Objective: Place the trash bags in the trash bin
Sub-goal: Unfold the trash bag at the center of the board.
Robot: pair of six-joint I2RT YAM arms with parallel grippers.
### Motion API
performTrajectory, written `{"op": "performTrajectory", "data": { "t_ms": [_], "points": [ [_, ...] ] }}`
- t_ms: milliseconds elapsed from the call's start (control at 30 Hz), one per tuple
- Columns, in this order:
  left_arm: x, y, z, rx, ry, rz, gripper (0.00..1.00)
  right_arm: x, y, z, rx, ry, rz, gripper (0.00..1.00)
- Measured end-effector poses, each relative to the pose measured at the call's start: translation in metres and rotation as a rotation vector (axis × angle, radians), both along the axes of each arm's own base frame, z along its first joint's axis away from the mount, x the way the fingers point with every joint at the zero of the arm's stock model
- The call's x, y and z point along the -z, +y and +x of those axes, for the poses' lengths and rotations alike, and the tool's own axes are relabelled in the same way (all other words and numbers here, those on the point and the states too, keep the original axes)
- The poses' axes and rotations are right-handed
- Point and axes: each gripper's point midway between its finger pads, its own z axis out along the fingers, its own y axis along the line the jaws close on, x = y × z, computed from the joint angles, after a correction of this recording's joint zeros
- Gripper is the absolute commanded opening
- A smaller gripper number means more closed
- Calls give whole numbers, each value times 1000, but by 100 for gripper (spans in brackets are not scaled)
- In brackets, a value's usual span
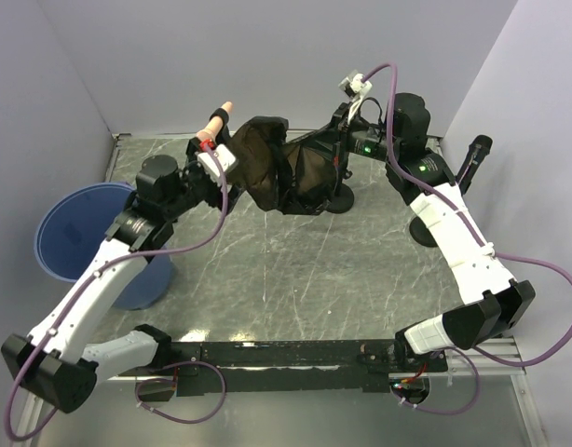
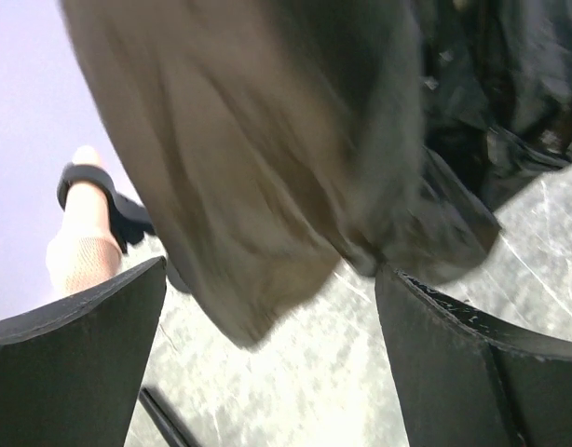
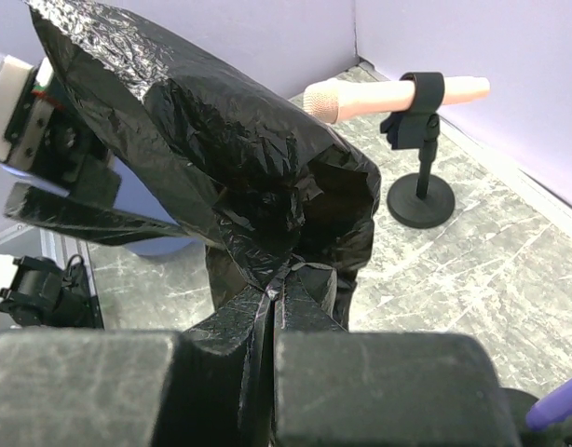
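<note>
A black trash bag (image 1: 279, 169) hangs in the air over the far middle of the table, stretched between my two arms. My right gripper (image 3: 288, 268) is shut on a twisted fold of the trash bag (image 3: 221, 158), and it shows at the bag's right end in the top view (image 1: 338, 156). My left gripper (image 2: 272, 272) stands wide open, with the trash bag (image 2: 267, 158) hanging just in front of and between its fingers (image 2: 76, 358); no pad presses on it. The blue trash bin (image 1: 76, 233) stands on the table's left side, beside the left arm.
A peach cylinder clamped on a black stand (image 3: 398, 93) stands at the back left corner (image 1: 217, 119). A round black stand base (image 1: 342, 200) sits under the bag. The table's metal front rail (image 1: 286, 354) runs between the arm bases. Lilac walls close in the back and sides.
</note>
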Motion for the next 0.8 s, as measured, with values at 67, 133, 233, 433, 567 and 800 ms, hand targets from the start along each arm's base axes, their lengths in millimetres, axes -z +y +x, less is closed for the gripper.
{"op": "performTrajectory", "data": {
  "t_ms": [67,133,233,433,567,800],
  "points": [
    [-3,-4,8,7,-10,5,97,0,0,0,0,0,0,0],
    [-2,-6,13,12,-17,11,97,0,0,0,0,-1,0,0],
    [-2,-10,15,52,-19,20,97,1,-1,-1,1,-2,0,0],
    [1,-41,1,277,9,5,45,1,-3,1,14,-2,-1,0],
    [13,-63,-7,411,119,-15,1,5,-10,9,69,1,-7,0],
    [30,-58,14,278,329,-17,1,25,-54,50,427,48,-75,0]
  ]
}}
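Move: Just to the left gripper's right, some 6 cm away and about 2 cm lower, level with it fore-and-aft, hangs the free left edge of the trash bag; the right gripper already pinches the bag's other end, and from there that edge lies about 17 cm left, 1 cm back and 10 cm lower. The pink microphone stands about 22 cm ahead of the left hand, 3 cm left and 12 cm down. The purple microphone is some 12 cm ahead of the right hand, 5 cm right and 22 cm down. Sweeping about 7 cm to the right into the bag's free edge and sinking some 3 cm, the left hand turns clockwise, then partly back, tips its fingers down and shuts them, pinching the film. Late on, the right hand, still pinching its end, swings forward and right, away from the left, dipping slightly and turning some 25 degrees clockwise. ##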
